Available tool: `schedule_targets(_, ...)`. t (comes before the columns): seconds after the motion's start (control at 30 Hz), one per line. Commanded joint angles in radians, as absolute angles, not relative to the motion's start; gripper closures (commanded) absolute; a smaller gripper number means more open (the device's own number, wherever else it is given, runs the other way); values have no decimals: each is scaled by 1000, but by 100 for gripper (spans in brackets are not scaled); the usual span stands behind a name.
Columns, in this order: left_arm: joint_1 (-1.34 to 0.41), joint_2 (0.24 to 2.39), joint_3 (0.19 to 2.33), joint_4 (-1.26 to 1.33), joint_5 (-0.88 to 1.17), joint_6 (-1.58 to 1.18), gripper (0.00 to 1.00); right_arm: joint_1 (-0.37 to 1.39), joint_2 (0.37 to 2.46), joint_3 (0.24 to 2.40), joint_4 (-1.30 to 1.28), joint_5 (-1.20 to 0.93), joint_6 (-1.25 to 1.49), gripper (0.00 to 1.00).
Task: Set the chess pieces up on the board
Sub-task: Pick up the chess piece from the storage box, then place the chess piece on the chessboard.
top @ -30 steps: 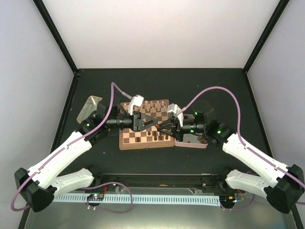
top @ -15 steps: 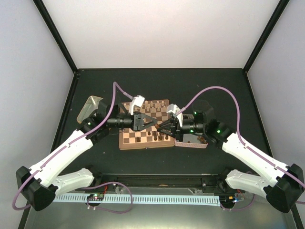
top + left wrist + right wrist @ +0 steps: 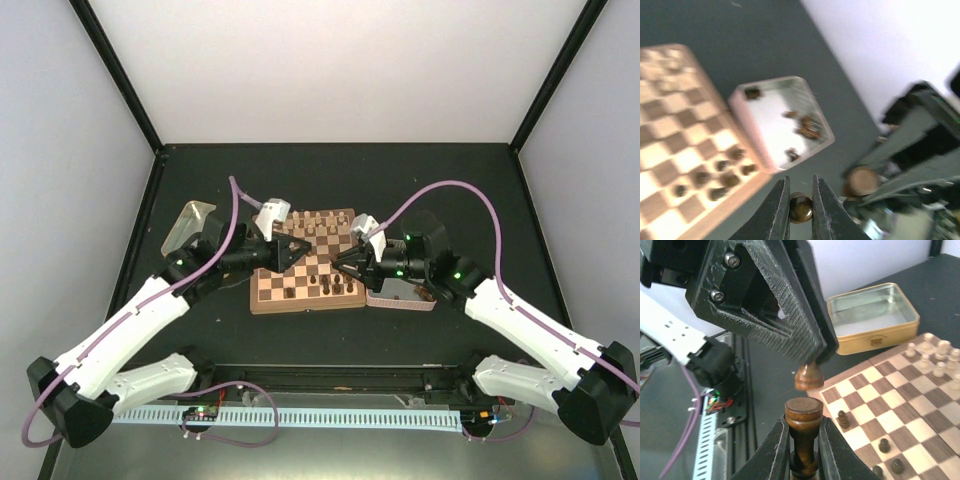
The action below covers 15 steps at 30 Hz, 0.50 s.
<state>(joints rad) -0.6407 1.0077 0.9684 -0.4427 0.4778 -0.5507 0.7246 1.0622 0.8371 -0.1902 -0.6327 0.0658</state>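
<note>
The board (image 3: 305, 306) lies mid-table between the arms. Several dark chess pieces (image 3: 315, 288) stand in its near rows, also seen in the left wrist view (image 3: 715, 175) and the right wrist view (image 3: 885, 445). My left gripper (image 3: 298, 248) hangs over the board's middle, shut on a small dark piece (image 3: 801, 208) that also shows from the right wrist (image 3: 807, 377). My right gripper (image 3: 340, 262) sits just right of it, shut on a taller dark piece (image 3: 802, 412) whose round base faces the camera. The two held pieces are close but apart.
Pale pieces (image 3: 320, 228) fill the board's far rows. A silver tin (image 3: 780, 120) holding several dark pieces sits at the board's right edge (image 3: 400, 295). An empty gold tin (image 3: 875, 315) lies left of the board (image 3: 190, 225).
The left gripper's jaws have closed on the small dark piece and the gripper has drawn back a little to the left. The right gripper has kept its hold and barely moved.
</note>
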Motion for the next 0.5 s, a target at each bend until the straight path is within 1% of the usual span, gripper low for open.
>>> schedule_targets(0.0,-637,943,969,-604,45,-509,97,728,1063,810,-191,-468,103,86)
schedule_targets(0.1,-638,917,889,-638,-127,-528,97,729,1064,797,-182,-429,126,86)
schedule_targets(0.17,-639,913,826,-637,-187,-546,97,729,1065,792,-171,-418,138,86)
schedule_targets(0.33,-638,964,700,-584,-217,-606,97,728,1080,795,-160,-414,148,86)
schedule_targets(0.47,-638,1055,678,-547,-227,-622,97,729,1091,799,-160,-424,154,86)
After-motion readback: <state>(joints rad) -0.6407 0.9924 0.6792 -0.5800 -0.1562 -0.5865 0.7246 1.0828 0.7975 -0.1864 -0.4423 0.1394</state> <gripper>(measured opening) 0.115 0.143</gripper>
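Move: The dark piece already in the left fingers is bound for the open left end of the board's near row: about 12 cm left of that hand, 3 cm ahead and 23 below. One dark piece stands in that row some 3 cm right of this spot; the nearest pawn is 3 cm left of the left hand, 6 ahead. From the right hand, holding another piece, the spot is about 18 cm left, 6 ahead, 21 below. The dark piece in the left fingers travels away from the right hand, first mostly left, then steeply down towards the near-left corner of the board, about 15 cm lower and 11 cm left in all, while the wrist swings counter-clockwise and tips until the fingers point mainly down. The right hand keeps its own piece and eases some 3 cm forward and 3 cm down. ##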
